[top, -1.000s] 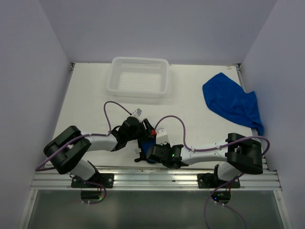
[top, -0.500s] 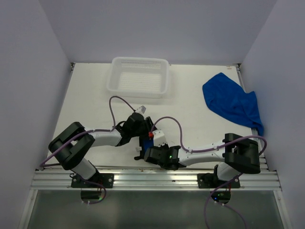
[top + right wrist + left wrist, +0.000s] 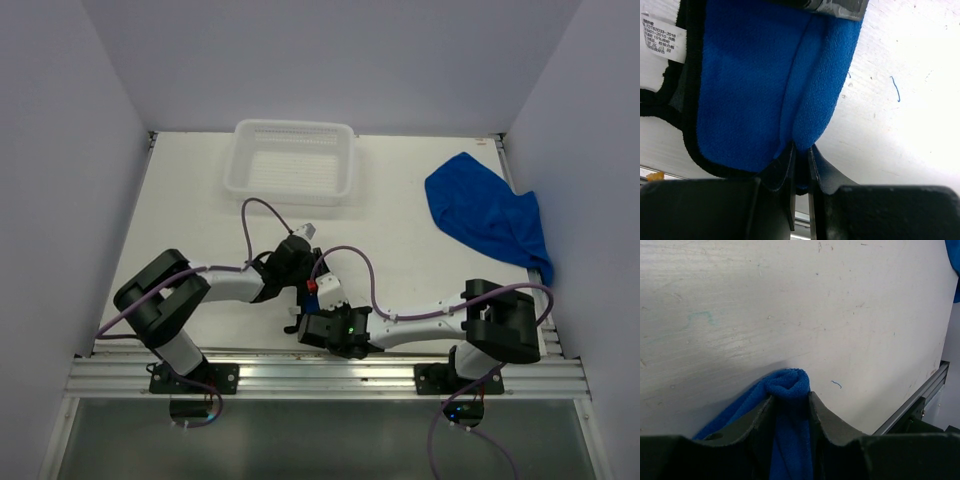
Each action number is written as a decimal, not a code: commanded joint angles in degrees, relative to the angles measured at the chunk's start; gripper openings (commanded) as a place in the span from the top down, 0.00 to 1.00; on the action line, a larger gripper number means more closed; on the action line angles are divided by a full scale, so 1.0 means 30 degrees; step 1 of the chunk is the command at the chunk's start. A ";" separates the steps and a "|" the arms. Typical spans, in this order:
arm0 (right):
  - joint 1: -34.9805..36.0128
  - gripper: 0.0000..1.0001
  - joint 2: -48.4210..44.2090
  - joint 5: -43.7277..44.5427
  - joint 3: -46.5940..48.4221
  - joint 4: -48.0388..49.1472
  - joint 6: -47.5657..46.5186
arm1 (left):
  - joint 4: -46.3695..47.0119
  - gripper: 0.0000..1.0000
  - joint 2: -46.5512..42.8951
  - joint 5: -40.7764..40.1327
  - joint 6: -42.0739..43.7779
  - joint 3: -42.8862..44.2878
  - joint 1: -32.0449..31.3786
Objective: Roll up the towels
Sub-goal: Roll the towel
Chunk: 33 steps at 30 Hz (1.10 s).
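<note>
One royal-blue towel point(image 3: 787, 385) lies near the table's front edge between both arms, partly rolled, its rolled end showing in the left wrist view. My left gripper point(image 3: 790, 396) is closing on that roll, one finger on each side. In the right wrist view the same towel point(image 3: 765, 75) spreads out with a black hem and a white label, and my right gripper point(image 3: 801, 147) is shut on a fold of its edge. From above, the two gripper heads meet over it and hide most of it. A second towel point(image 3: 487, 215) lies crumpled at the back right, away from both grippers.
A white plastic basket point(image 3: 291, 160) stands at the back left of centre with nothing in it. The aluminium rail point(image 3: 330, 375) runs along the front edge just in front of the grippers. Purple cables point(image 3: 265, 215) loop above both forearms.
My left gripper has swung right and nearer toward the right gripper, and its jaws have narrowed onto the towel roll. The right gripper has shifted slightly left, still pinching the towel.
</note>
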 commanded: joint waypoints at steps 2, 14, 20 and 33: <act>0.0358 1.00 0.0347 0.0730 0.1069 -0.1939 0.0295 | -0.1507 0.67 0.0740 -0.1454 0.1300 0.0517 -0.0186; 0.1207 1.00 0.2076 0.2485 0.3148 -0.4869 0.0852 | -0.1655 0.91 0.2175 -0.1046 0.1858 0.0605 -0.0215; 0.1529 1.00 0.2955 0.3161 0.4321 -0.6773 0.1056 | -0.1743 1.00 0.2147 -0.1192 0.1916 0.0489 -0.0215; 0.2643 1.00 0.6407 0.5007 0.7720 -1.2076 0.1088 | 0.5433 1.00 -0.0371 0.0096 -0.0544 -0.4462 0.0635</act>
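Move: The left hand's half-open fingers straddle the far end of the blue towel's roll, its middle roughly 1 cm to their right and 1 cm lower. The unrolled flat part lies about 6 cm back and 5 cm left of that hand, the white label some 7 cm back and 9 cm left. The right hand already grips the roll's near end; from it the flat part is about 4 cm ahead, 5 cm left and 2 cm down. The left fingers close on the far end of the roll and pinch it, easing about 1 cm down and 1 cm right, then carry that grip some 2 cm left and 1.5 cm back. Meanwhile the right hand keeps hold of the near end and rolls about 25 degrees, its left side dipping towards the flat part, as it rises nearly 2 cm and first drifts 1 cm right. ##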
